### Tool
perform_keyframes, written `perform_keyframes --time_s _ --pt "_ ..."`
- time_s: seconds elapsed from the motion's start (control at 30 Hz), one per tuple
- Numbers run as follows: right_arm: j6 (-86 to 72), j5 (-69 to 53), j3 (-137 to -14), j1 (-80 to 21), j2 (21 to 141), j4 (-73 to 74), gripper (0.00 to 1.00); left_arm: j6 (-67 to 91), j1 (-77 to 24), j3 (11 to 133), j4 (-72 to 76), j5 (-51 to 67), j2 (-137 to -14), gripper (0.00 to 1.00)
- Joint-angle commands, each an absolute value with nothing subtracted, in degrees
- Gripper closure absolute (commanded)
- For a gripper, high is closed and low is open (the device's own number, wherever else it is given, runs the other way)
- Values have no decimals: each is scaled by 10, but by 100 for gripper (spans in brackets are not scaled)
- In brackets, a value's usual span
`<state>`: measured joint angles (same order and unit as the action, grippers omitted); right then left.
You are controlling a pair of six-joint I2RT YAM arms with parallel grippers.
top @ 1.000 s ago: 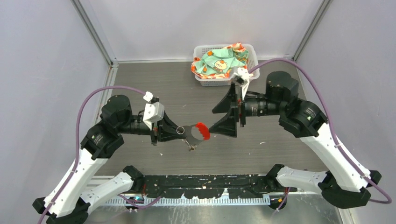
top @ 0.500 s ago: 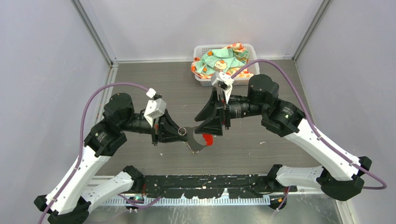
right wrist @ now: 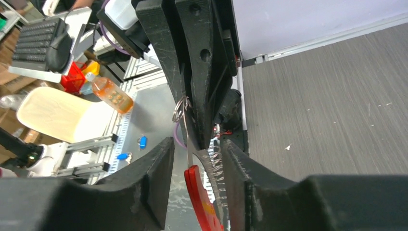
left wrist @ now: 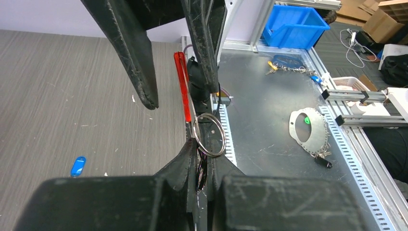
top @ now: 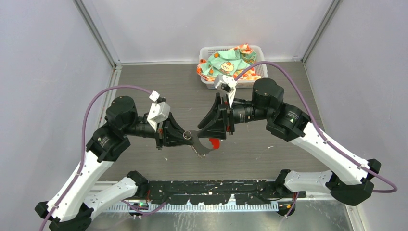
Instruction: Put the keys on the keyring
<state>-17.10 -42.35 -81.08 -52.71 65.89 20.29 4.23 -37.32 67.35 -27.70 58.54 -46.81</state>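
My left gripper is shut on the keyring, a thin metal ring that stands up from between its fingertips above the table. The keyring's red tag sticks out beyond the ring. My right gripper faces the left one. Its jaws straddle the red tag, with a gap showing on each side, so it is open. A blue tag lies flat on the table below and left of the ring.
A white basket holding a patterned cloth stands at the back of the table behind the right arm. Grey walls close the left, right and back sides. The arm bases and a metal rail line the near edge.
My right arm has swung left until its jaws enclose the red tag, and they have narrowed. The left gripper kept its grip, with the tag now lower.
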Motion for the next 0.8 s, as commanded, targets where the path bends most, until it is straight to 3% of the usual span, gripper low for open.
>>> perform_keyframes --time_s 0.0,0.1,0.23,0.27,0.33,0.37,0.43,0.57,0.77 --pt "-162 -403 -813 -532 650 208 64 47 -372 684 -240 595 -463 100" --pt "-150 -394 -827 -533 658 227 95 48 -372 687 -240 596 -465 100" --pt "-146 -378 -836 -535 656 246 99 26 -372 690 -254 576 -462 99" --pt "-150 -373 -835 -535 653 246 99 8 -372 693 -267 564 -461 89" --pt "-156 -359 -831 -536 645 245 99 -52 -372 699 -307 527 -455 42" --pt "-158 -351 -830 -537 641 245 99 -90 -372 700 -322 505 -450 29" --pt "-162 -338 -825 -536 633 246 99 -161 -372 695 -341 456 -430 17" --pt "-171 -324 -825 -538 629 249 99 -245 -372 676 -306 377 -398 13" --pt "-173 -278 -843 -551 642 269 99 -280 -372 660 -247 373 -380 16"
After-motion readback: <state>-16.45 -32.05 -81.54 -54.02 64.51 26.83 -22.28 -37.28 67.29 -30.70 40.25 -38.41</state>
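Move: My left fingers are shut on one end of the keyring's metal plate; its middle lies about 5 cm to their right, 2 cm back and slightly below. The small steel ring stands right at their tips. My half-open right fingers already straddle the plate from the other side, its middle roughly 4 cm back and 2 cm to their right, a little lower. From that hand, the red handle is some 4 cm back and 5 cm right, the steel ring 4 cm left and 1 cm back. I pinch the plate with my right fingers while my left hand holds it still. Only then do I open my left fingers wide, let the plate go and draw that hand clear, about 4 cm forward and 3 cm left, rising slightly at the end, rolling some 30 degrees and swinging its tips forward. My right hand keeps its grip, easing a centimetre or two forward and down. ##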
